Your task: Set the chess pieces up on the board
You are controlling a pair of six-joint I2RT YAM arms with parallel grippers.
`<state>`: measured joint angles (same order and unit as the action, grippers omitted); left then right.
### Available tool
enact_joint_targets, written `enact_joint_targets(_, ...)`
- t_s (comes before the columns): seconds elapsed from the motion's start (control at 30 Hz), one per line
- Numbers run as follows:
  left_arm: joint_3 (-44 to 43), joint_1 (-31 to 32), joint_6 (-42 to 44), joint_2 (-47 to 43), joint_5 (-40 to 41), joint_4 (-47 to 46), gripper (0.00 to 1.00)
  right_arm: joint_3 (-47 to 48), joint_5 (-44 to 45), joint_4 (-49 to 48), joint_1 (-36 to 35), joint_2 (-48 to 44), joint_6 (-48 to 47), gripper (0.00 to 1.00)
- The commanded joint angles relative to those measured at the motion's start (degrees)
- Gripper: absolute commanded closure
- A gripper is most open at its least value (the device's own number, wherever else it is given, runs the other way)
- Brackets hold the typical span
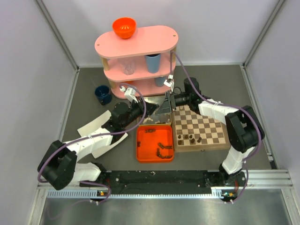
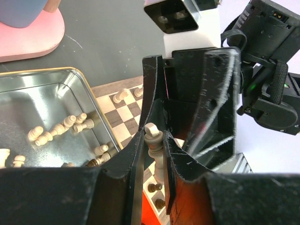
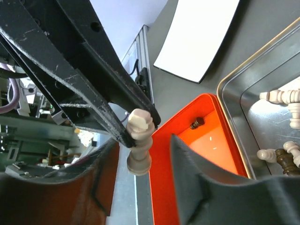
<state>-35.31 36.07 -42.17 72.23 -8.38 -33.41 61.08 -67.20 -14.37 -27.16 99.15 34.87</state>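
Note:
My left gripper (image 2: 154,138) is shut on a pale cream chess piece (image 2: 153,140), holding it by the head in the air above the edge of the orange tray (image 3: 187,159). The right gripper (image 3: 143,143) faces it with its fingers on either side of the same piece (image 3: 139,152); a gap shows on the tray side, so it is open. The board (image 1: 206,129) lies at the right with a few dark pieces (image 1: 190,139) on its near row. Cream pieces (image 2: 61,126) lie in the silver tin (image 2: 89,89). Dark pieces (image 1: 161,150) lie in the tray.
A pink three-level shelf (image 1: 138,56) stands at the back with an orange bowl (image 1: 124,27) on top. A dark blue cup (image 1: 102,93) sits left of it. White paper sheets (image 1: 101,131) lie under the left arm. The tin touches the board's left edge.

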Motion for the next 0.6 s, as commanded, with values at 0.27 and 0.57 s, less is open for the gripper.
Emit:
enact_joint_targets(0.27, -0.02, 0.49, 1.12, -3.84, -0.67, -1.84, 0.64, 0.09, -2.14, -5.15, -0.62, -0.53, 0.93, 0.96)
enact_joint_targets(0.57, 0.77, -1.88, 0.6, -10.34, -13.04, 2.99, 0.2, 2.29, -0.83, 23.5, -1.14, -8.96, -34.51, 0.95)
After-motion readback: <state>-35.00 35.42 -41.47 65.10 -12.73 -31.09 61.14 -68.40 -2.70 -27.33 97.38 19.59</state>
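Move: A white chess piece stands upright in the left hand's fingers, its middle about 1 cm below that hand's point. The same piece lies between the right hand's half-open fingers, its middle roughly 1 cm above that hand's point. From either hand, the steel tray's middle is some 7 cm ahead, 2 cm left; the orange tray's 11 cm back, 1 cm left; the chessboard's 22 cm right, 2 cm back. All three are about 17 cm below. The right hand, nearly still at first, shuts its fingers on the lower part of the white piece just under the left fingertips, and only then does the left hand open wide, let go and back off up some 3.5 cm and about 2 cm towards its base. The right hand keeps its pinch and carries the piece the other way, about 2 cm down and 2 cm back with a slight drift right, its wrist beginning to turn back by under 10 degrees. ##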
